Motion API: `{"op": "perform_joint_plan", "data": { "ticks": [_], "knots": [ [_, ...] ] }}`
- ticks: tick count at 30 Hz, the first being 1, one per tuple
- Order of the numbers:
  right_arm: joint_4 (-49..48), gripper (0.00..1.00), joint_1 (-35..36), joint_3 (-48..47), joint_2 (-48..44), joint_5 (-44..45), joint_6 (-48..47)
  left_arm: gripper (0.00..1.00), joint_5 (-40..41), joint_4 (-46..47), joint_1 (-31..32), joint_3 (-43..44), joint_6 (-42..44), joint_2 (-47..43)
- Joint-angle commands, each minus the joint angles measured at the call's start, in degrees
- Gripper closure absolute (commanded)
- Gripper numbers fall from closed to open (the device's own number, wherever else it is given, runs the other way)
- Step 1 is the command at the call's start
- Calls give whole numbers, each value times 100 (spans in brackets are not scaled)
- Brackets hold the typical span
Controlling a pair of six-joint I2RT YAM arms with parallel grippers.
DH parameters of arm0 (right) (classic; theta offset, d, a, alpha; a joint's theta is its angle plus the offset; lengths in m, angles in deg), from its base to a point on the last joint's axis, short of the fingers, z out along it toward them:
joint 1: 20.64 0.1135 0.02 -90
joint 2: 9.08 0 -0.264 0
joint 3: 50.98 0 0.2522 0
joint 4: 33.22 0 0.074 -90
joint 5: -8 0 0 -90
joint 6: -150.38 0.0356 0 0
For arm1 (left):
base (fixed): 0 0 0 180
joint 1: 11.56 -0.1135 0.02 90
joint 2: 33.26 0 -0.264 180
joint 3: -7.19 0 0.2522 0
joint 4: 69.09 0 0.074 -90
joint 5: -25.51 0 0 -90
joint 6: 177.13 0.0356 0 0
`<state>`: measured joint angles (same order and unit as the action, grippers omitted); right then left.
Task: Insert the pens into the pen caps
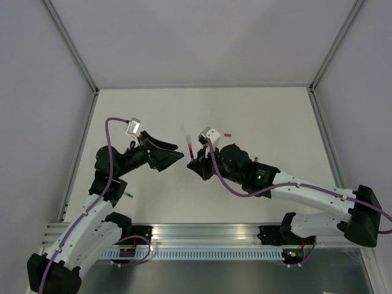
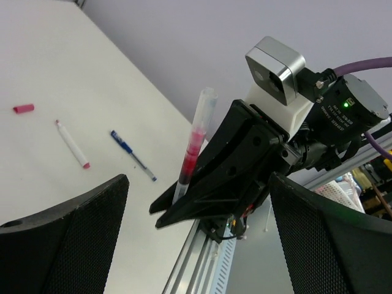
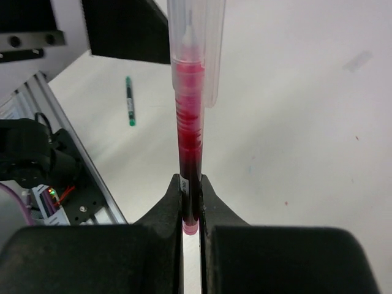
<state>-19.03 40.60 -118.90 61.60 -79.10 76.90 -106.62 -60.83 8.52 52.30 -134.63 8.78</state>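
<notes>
My right gripper (image 3: 191, 196) is shut on the lower end of a red pen (image 3: 188, 141) and holds it upright. A clear pen cap (image 3: 196, 49) sits over the pen's upper end. In the top view this gripper (image 1: 195, 162) holds the pen (image 1: 190, 148) above the table's middle. My left gripper (image 1: 179, 156) stands open just to its left with nothing between its fingers (image 2: 67, 239). From the left wrist, the held pen (image 2: 195, 141) shows ahead of the open jaws. On the table lie a red cap (image 2: 23, 108), a whitish pen (image 2: 72, 144) and a blue pen (image 2: 133, 155).
A green pen (image 3: 130, 101) lies near the left arm's base, also seen as the green pen (image 1: 128, 196) in the top view. A red cap (image 1: 228, 133) lies right of the grippers. An aluminium rail (image 1: 202, 233) runs along the near table edge. Grey walls enclose the table.
</notes>
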Motion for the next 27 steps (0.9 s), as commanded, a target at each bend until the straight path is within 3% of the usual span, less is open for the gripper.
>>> {"op": "perform_joint_plan", "data": {
  "ticks": [1, 4, 8, 15, 18, 25, 27],
  "knots": [
    [105, 100, -137, 597, -335, 755, 596, 0, 204, -986, 14, 161, 644, -3],
    [335, 100, -313, 1002, -186, 1484, 1054, 0, 968, -1549, 14, 38, 1084, 84],
    [703, 99, -560, 1065, 595, 1696, 1835, 0, 2461, -1965, 14, -269, 1375, 532],
    [853, 94, -612, 802, 2046, 2057, 2487, 2, 3025, -2114, 14, -393, 1543, 1192],
    [801, 92, -691, 748, 2301, 1978, 2672, 2, 3439, -2376, 14, -411, 1543, 1000],
    [1038, 71, -727, 599, 2618, 1978, 2901, 1, 3966, -2536, 14, -604, 1490, 235],
    [1161, 69, -718, 572, 2618, 2048, 2936, 1, 4037, -2597, 14, -613, 1490, 103]
  ]
}}
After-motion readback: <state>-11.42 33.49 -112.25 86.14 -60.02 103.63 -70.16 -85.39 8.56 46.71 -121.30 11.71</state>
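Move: The right hand holds the capped red pen upright-ish; the bare table spot for it lies about 5 cm ahead, 9 cm right and 23 cm below. The white pen lies about 22 cm ahead and 17 cm right of this hand, the blue pen 17 cm ahead and 27 cm right. From the empty left hand, the loose red cap is about 32 cm ahead, 19 cm right and 31 cm below. Right hand swings some 22 cm down and rightward, loosening round the red pen; open left hand sinks away. ##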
